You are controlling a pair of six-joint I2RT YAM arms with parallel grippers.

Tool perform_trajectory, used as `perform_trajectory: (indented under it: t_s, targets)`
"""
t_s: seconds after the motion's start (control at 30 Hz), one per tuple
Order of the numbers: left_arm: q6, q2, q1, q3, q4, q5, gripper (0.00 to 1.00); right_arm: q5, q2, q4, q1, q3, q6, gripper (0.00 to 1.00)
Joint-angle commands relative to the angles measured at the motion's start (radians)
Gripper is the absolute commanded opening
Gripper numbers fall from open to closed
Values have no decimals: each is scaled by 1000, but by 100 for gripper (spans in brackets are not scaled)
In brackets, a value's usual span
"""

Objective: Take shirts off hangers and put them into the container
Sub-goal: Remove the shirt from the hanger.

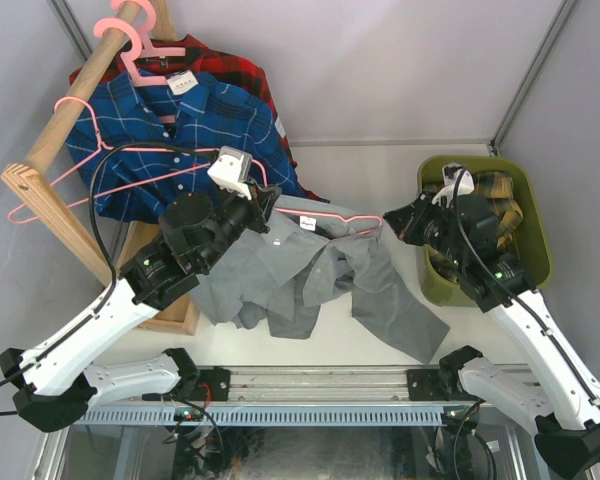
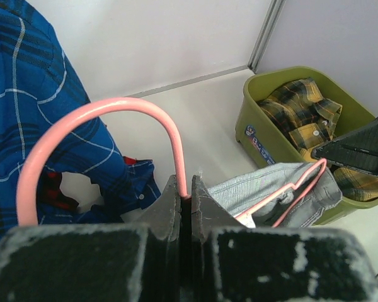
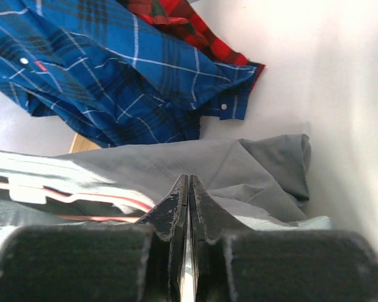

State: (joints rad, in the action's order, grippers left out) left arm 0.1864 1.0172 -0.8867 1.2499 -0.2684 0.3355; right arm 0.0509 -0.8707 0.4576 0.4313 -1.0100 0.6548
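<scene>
The grey shirt (image 1: 310, 280) hangs in the air above the table, still on a pink hanger (image 1: 330, 220). My left gripper (image 1: 271, 203) is shut on that hanger's hook (image 2: 113, 110), pinching the wire right at its fingertips (image 2: 184, 189). At the hanger's right end, my right gripper (image 1: 388, 222) is shut and empty, its tips just beside the grey shirt (image 3: 239, 163). The olive-green container (image 1: 538, 240) stands to the right with the yellow-black plaid shirt (image 1: 495, 195) inside it.
The blue plaid shirt (image 1: 180, 130) and the red-black plaid shirt (image 1: 220, 60) hang on pink hangers (image 1: 130, 45) from a slanted wooden rail (image 1: 70, 110) at the back left. The rail's wooden base board (image 1: 175, 318) lies under my left arm. Grey walls enclose the table.
</scene>
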Motion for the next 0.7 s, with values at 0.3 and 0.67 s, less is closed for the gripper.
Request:
perform_trajectory:
  t_s: [0.3,0.67]
  targets:
    - [6,-47,3,20,82,-6,0,7,100,-11,-38,58,-100,19]
    - [41,-63,5,8,108,-5,0,308,125,-172,-13,127,9,42]
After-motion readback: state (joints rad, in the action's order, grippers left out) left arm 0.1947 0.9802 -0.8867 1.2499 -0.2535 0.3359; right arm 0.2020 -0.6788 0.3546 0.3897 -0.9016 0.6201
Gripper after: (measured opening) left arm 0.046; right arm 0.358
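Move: The grey shirt's shoulder on the free end of the pink hanger lies just under the right fingertips, some 2 cm left, 1 cm back and 3 cm below. The shirt's white tag sits about 14 cm left, level ahead and roughly 2 cm up; the green container's middle is around 21 cm right, 3 cm farther out and 20 cm down. From the left hand, that shoulder is about 19 cm right, 4 cm back and 11 cm lower. Downward first, the right hand dips about 3 cm at the hanger's end, its shut fingers starting to part, then backs off towards the base and climbs some 6 cm from the low point, tipping its fingers upward and opening them to about a third. The left hand keeps its pinch on the hanger by its hook and eases up about 1.5 cm. ##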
